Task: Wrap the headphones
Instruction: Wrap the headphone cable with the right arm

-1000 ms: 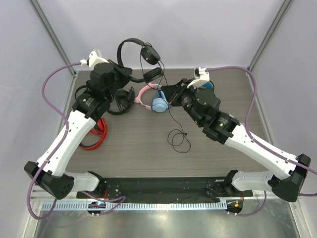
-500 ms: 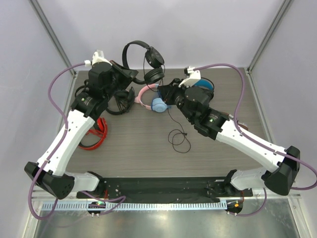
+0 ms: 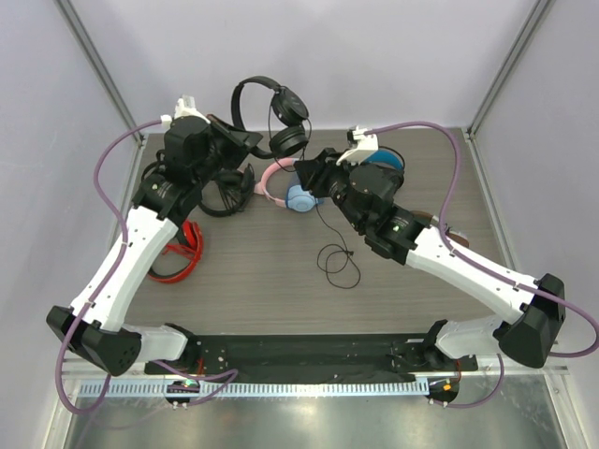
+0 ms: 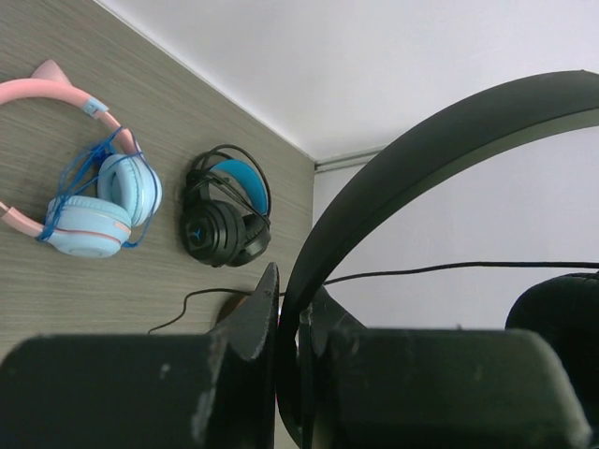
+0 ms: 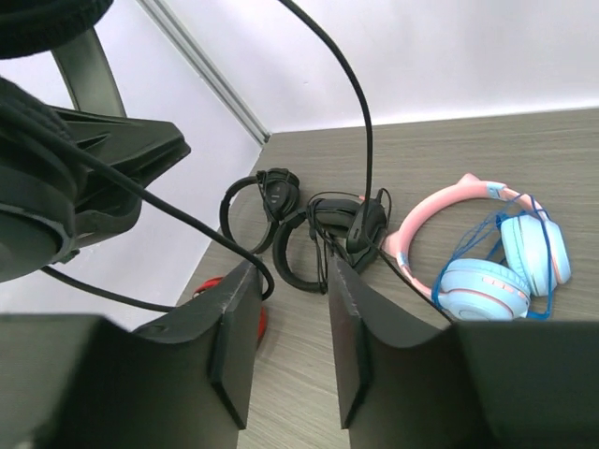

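Note:
The slim black headphones (image 3: 271, 98) hang in the air at the back of the table, their thin headband (image 4: 421, 150) pinched edge-on in my left gripper (image 4: 290, 309), which is shut on it. Both earcups (image 3: 290, 140) dangle to the right of that gripper (image 3: 245, 142). The long thin cable (image 3: 323, 220) drops from them to a loose loop on the table (image 3: 339, 267). My right gripper (image 5: 292, 281) is open just below the earcups. The cable (image 5: 187, 220) curls past the tip of its left finger (image 5: 245, 309), and nothing sits between the fingers.
Pink-and-blue headphones (image 3: 285, 187) lie just under my right gripper (image 3: 307, 173). A bulky black pair with blue lining (image 3: 386, 164) lies behind the right arm. Black headsets (image 3: 225, 192) and a red pair (image 3: 180, 254) lie by the left arm. Frame posts stand at both back corners.
My right gripper's fingers have spread apart and the arm has shifted inwards a little, their tips staying almost in place. The left gripper carried the headphones slightly right, then held still.

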Controlling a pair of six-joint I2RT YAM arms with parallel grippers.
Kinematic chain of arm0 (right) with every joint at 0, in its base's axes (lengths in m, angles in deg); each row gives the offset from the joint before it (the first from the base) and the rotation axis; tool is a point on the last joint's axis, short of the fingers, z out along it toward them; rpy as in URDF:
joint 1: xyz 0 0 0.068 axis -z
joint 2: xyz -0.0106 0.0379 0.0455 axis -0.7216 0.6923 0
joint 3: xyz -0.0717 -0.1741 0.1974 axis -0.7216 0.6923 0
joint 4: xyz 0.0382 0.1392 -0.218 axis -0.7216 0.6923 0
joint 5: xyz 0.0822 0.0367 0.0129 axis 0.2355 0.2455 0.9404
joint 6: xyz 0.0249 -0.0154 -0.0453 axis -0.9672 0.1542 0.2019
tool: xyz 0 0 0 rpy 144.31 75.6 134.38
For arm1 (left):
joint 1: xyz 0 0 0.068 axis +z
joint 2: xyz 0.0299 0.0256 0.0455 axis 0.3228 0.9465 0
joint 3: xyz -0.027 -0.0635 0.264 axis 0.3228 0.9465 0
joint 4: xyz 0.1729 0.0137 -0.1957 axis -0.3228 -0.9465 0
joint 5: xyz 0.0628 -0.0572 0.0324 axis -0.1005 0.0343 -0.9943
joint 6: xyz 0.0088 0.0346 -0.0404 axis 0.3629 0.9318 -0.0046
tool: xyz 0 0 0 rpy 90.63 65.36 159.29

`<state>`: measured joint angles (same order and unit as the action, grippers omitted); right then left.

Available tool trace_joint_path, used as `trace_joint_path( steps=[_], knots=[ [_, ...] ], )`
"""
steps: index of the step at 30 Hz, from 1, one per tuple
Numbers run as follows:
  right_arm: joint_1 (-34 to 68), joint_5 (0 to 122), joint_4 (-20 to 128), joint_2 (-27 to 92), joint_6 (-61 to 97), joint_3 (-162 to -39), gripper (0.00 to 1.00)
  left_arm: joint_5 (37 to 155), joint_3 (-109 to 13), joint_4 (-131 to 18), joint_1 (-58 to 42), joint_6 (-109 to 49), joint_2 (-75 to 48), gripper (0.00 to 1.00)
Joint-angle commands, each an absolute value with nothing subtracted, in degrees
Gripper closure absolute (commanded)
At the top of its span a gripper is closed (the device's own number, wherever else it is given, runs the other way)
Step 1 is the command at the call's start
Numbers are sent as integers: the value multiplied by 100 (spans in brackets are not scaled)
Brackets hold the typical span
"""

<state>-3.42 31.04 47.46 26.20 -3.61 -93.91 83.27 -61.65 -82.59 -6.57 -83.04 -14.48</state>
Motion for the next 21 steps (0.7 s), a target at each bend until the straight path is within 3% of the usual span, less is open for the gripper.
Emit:
trace_joint_path(
  steps=[1,12,21],
  knots=[
    [-294,2827,4691,2507,-171,-9354,59,8727,-6293,-7822,-613,-8482,-1656,100],
    [-294,2967,4735,2472,-92,-9380,39,8947,-6091,-8042,-604,-8289,-1823,100],
    [-294,3029,4726,2130,-136,-9240,37,8991,-6099,-8226,-595,-7920,-1858,100]
  ],
)
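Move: The cable is right at the right hand's fingertips, its loop about 1 cm ahead and 2 cm left, at finger height. The nearer earcup of the held headphones hangs some 3 cm ahead, 3 left and 5 higher. The pink-and-blue headphones lie on the table about 4 cm ahead, 1 right and 35 below. From the left hand, the cable is roughly 4 cm back, 6 right and 3 lower. The right hand stays within about 1 cm, fingers spreading wider beside the cable; the left, holding the headband, eases back 1.5 cm. ##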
